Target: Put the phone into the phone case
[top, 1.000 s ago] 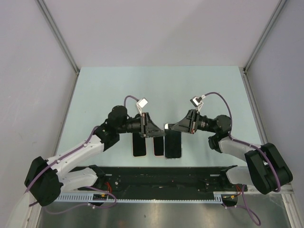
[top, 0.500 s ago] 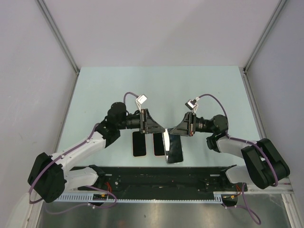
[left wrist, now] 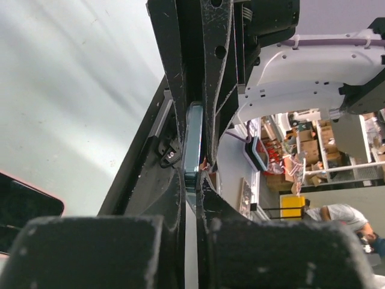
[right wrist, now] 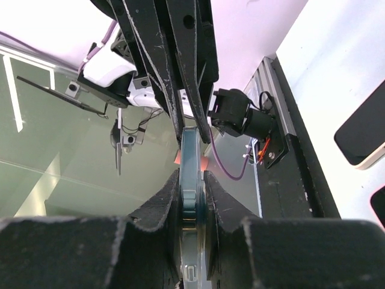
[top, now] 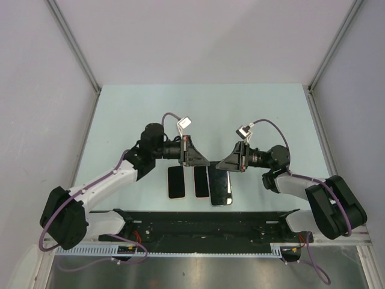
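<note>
The phone case (top: 219, 188), a dark slab with a teal rim, is held well above the table between both arms. My right gripper (top: 218, 165) is shut on its far end. In the right wrist view the phone case (right wrist: 194, 158) is edge-on, clamped between the pads of my right gripper (right wrist: 194, 176). My left gripper (top: 204, 162) meets it from the left. In the left wrist view my left gripper (left wrist: 194, 176) is shut on the thin teal edge of the phone case (left wrist: 194, 135). Two dark phones (top: 175, 182) (top: 200, 182) lie flat beside it. Whether a phone sits inside the case is hidden.
The black base rail (top: 204, 224) runs along the near table edge just below the phones. Pale green tabletop (top: 198, 111) stretches behind the grippers, walled by grey panels left and right.
My left gripper has moved right against the case and closed on its edge. The case, tilted half a second ago, now lies flatter. The right gripper stayed shut on it.
</note>
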Controlling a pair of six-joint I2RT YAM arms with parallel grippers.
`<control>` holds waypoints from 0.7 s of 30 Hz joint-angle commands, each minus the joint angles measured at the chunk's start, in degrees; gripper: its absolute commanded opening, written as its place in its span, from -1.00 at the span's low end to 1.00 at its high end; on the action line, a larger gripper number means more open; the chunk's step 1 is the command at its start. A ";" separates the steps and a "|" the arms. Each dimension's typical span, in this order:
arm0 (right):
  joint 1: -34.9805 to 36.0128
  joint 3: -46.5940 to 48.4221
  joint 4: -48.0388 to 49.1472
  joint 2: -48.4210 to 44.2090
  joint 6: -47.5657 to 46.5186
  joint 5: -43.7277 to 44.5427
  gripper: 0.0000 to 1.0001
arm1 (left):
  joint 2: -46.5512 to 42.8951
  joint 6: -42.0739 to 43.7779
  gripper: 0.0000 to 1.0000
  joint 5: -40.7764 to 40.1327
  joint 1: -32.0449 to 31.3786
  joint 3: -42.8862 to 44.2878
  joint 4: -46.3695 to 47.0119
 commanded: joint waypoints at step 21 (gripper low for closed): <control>-5.22 3.20 6.68 -3.63 -0.13 8.38 -1.00 | -6.08 3.92 0.36 -4.57 -2.86 -1.49 -6.30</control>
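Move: The phone in its clear case hangs in the right hand's grip by its far part, its middle about 6 cm back of the right hand and 3 cm lower. From the left hand, whose shut fingertips are at its left edge, that middle lies some 6 cm back, 4 cm right and 3 cm below. On the table about 25 cm beneath the left hand are a red-rimmed phone, 2 cm ahead and 2 cm left, and a peach-rimmed phone, 2 cm ahead and 13 cm left. Tipping its fingertips down about 10 degrees while nearly in place, the left hand keeps its fingers shut at the case's left rim, then opens them wide and comes free, sinking some 1.5 cm and easing back a little. The right hand keeps its pinch and late on carries the phone and case forward about 2 cm, upward and slightly right, away from the left hand. ##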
